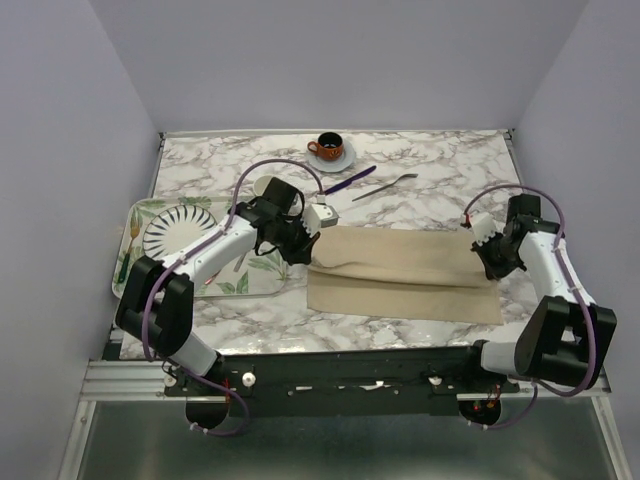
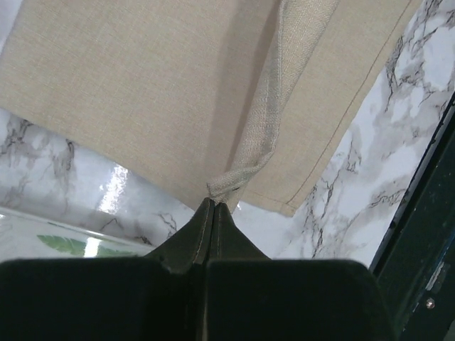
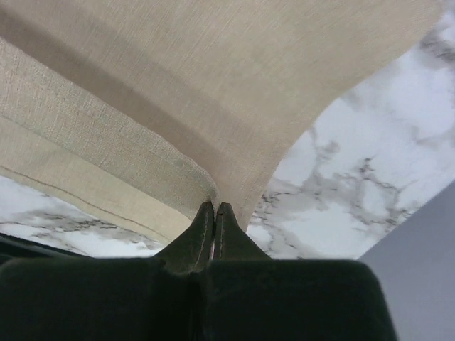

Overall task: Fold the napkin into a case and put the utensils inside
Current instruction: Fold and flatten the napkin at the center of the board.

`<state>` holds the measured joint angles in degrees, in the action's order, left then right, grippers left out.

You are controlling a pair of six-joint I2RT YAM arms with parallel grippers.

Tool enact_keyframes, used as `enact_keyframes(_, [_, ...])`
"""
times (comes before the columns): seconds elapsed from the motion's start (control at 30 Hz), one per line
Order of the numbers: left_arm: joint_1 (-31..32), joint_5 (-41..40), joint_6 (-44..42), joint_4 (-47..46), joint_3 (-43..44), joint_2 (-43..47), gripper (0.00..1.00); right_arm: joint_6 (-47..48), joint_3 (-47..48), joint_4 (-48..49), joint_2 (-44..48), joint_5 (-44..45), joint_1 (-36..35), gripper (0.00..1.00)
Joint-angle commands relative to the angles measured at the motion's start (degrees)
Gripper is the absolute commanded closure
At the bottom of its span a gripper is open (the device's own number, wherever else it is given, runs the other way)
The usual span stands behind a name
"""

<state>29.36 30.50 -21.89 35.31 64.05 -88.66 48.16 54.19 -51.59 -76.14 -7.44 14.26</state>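
The beige napkin (image 1: 405, 270) lies spread across the marble table, its far part lifted and doubled toward the near edge. My left gripper (image 1: 305, 255) is shut on the napkin's left edge; in the left wrist view the cloth (image 2: 178, 92) bunches right at the closed tips (image 2: 214, 204). My right gripper (image 1: 490, 262) is shut on the right edge, the cloth (image 3: 234, 78) pinched at its tips (image 3: 215, 206). A dark purple knife (image 1: 349, 180) and a silver fork (image 1: 384, 186) lie on the table beyond the napkin.
A leaf-printed tray (image 1: 140, 215) with a ribbed white plate (image 1: 178, 230) sits at the left, under my left arm. An orange cup on a saucer (image 1: 329, 149) stands at the far middle. Side walls border the table.
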Motion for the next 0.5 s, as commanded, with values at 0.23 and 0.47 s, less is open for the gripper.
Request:
enact_keyframes(0.23, [1.8,0.2,1.4,-5.7,-7.1,-5.5,1.0,0.9,-8.8,10.5,-9.1,4.2,0.6,0.99])
enact_keyframes(0.47, [2.0,-0.8,0.7,-7.4,-9.0,-6.3,1.0,2.2,-7.7,9.4,-8.0,3.2,0.7,0.99])
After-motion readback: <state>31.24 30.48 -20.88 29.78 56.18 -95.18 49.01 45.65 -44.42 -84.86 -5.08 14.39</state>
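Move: Each gripper already pinches a corner of the napkin's raised edge. The place to lay the left corner, on the napkin's lower layer, is about 3 cm back and 8 cm below the left hand; that layer's near left corner is 8 cm back and 1 cm right, the mug 20 cm ahead and 9 cm left. The right corner's place is 3 cm back and 7 cm below the right hand, with the near right corner 10 cm back and 4 cm right. Keep both grippers shut on the napkin corners and lower them together some 7 cm, drawing back about 3 cm towards your base so the held edge goes down onto the lower layer. Let the right hand swing back a touch farther first, then ease forward nearly 1 cm as it sinks. Tip both sets of fingertips back by about 10 degrees on the way. ##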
